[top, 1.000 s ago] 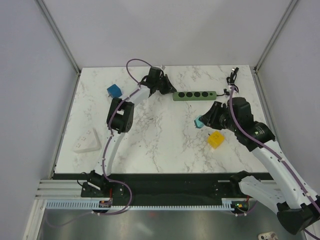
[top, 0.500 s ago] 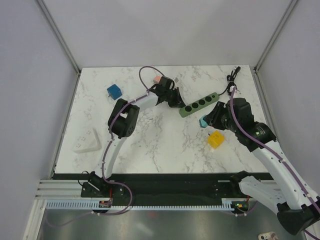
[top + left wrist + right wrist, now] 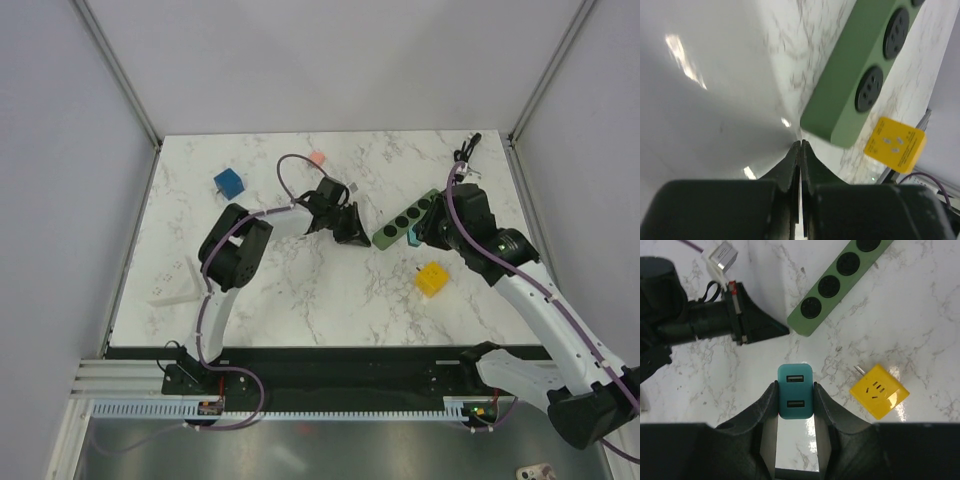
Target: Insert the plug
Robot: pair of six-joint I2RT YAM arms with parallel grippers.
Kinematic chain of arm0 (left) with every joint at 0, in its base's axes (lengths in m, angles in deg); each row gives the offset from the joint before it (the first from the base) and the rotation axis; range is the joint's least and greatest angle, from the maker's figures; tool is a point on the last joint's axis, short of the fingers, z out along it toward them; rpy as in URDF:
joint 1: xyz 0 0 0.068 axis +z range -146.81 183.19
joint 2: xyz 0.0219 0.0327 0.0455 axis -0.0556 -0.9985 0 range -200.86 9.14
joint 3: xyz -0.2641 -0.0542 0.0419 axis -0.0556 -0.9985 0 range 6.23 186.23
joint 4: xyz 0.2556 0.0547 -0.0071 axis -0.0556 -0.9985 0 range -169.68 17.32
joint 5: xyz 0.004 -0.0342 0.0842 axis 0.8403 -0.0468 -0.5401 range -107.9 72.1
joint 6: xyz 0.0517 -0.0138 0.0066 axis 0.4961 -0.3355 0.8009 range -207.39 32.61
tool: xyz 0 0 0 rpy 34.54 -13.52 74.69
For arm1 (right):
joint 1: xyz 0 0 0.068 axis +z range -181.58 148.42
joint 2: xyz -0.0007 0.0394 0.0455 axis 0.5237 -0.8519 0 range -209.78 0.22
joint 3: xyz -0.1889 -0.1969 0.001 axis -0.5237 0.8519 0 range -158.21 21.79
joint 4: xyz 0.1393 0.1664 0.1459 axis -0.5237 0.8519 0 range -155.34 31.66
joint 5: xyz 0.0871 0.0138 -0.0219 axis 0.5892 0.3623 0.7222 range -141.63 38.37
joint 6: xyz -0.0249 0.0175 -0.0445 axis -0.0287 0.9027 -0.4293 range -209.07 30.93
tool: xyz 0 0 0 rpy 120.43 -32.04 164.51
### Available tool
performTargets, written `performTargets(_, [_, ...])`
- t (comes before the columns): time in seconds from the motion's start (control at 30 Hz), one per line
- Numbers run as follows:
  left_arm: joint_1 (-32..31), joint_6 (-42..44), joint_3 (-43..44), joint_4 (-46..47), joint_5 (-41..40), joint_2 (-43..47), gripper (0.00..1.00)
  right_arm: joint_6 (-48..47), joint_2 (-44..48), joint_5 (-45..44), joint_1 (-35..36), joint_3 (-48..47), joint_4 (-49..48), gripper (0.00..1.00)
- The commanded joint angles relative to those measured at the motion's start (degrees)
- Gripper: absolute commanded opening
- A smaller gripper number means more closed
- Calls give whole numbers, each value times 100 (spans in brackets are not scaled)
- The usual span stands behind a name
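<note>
The teal plug (image 3: 795,391), a small block with two USB ports on its face, sits clamped between the fingers of my right gripper (image 3: 795,396). In the top view that plug (image 3: 411,237) hangs just off the near side of the green power strip (image 3: 405,217), which lies slanted on the marble. The strip (image 3: 840,285) shows several round sockets. My left gripper (image 3: 360,237) is shut and empty, its tip (image 3: 800,145) at the strip's left end (image 3: 860,75).
A yellow cube adapter (image 3: 432,279) lies near the right gripper, close to the plug. A blue cube (image 3: 229,182) and a pink piece (image 3: 316,158) sit at the back left, a white adapter (image 3: 178,283) at the left edge, a black cable (image 3: 465,155) at the back right.
The left gripper swept toward the near side and right, swinging the strip's left end from level to slanted. The right gripper carried the plug up closer to the strip.
</note>
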Motion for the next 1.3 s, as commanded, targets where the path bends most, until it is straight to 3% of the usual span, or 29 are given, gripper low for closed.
performTargets(0.0, [-121, -379, -562, 545, 46, 845, 2, -109, -322, -904, -3, -466, -133, 0])
performTargets(0.13, [1, -203, -738, -69, -411, 1645, 10, -127, -859, -1565, -12, -756, -370, 0])
performTargets(0.3, [143, -46, -1309, -553, -649, 2917, 47, -224, -1824, -2364, -109, -940, -1011, 0])
performTargets(0.37, [169, 148, -1414, -807, -710, 3236, 54, -171, -2151, -2602, -197, -1124, -1178, 0])
performTargets(0.43, [160, 534, -1406, -1334, -851, 3595, 74, -57, -2590, -2760, -249, -1344, -1275, 0])
performTargets(0.47, [169, 675, -1397, -1493, -869, 3684, 99, 22, -2731, -2909, -267, -1415, -1363, 0])
performTargets(0.73, [178, 1756, -1493, -2768, -1282, 4668, 100, 926, -3979, -3552, -320, -2021, -1469, 0])
performTargets(0.9, [187, 2213, -1863, -2909, -1422, 5337, 100, 1209, -4472, -3710, -355, -2312, -1469, 0])
performTargets(1.03, [178, 2407, -2293, -2830, -1871, 5434, 100, 1209, -4797, -3701, -469, -2645, -1259, 0])
performTargets(1.27, [178, 2478, -2311, -2839, -1782, 5522, 100, 1446, -5034, -3825, -627, -2725, -1170, 0])
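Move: Ahead of the right hand, which already holds the teal plug, the green power strip slants away: its middle is about 18 cm forward, 6 cm right and 21 cm below. The yellow adapter is level with that hand, 11 cm right and 20 cm down; the coiled cable is some 35 cm forward, 21 cm right and 22 cm down. From the left hand, low beside the strip's near end, the strip's middle lies roughly 8 cm forward, 11 cm right, at its height. Carrying the still-pinched teal plug, the right hand reaches forward about 20 cm, sinking and drifting right, towards the strip's far, switch end while turning some 40 degrees clockwise to line up with the slanted strip. Meanwhile the left hand backs off the strip's near end, then rises, swings left and farther back, opening wide. ##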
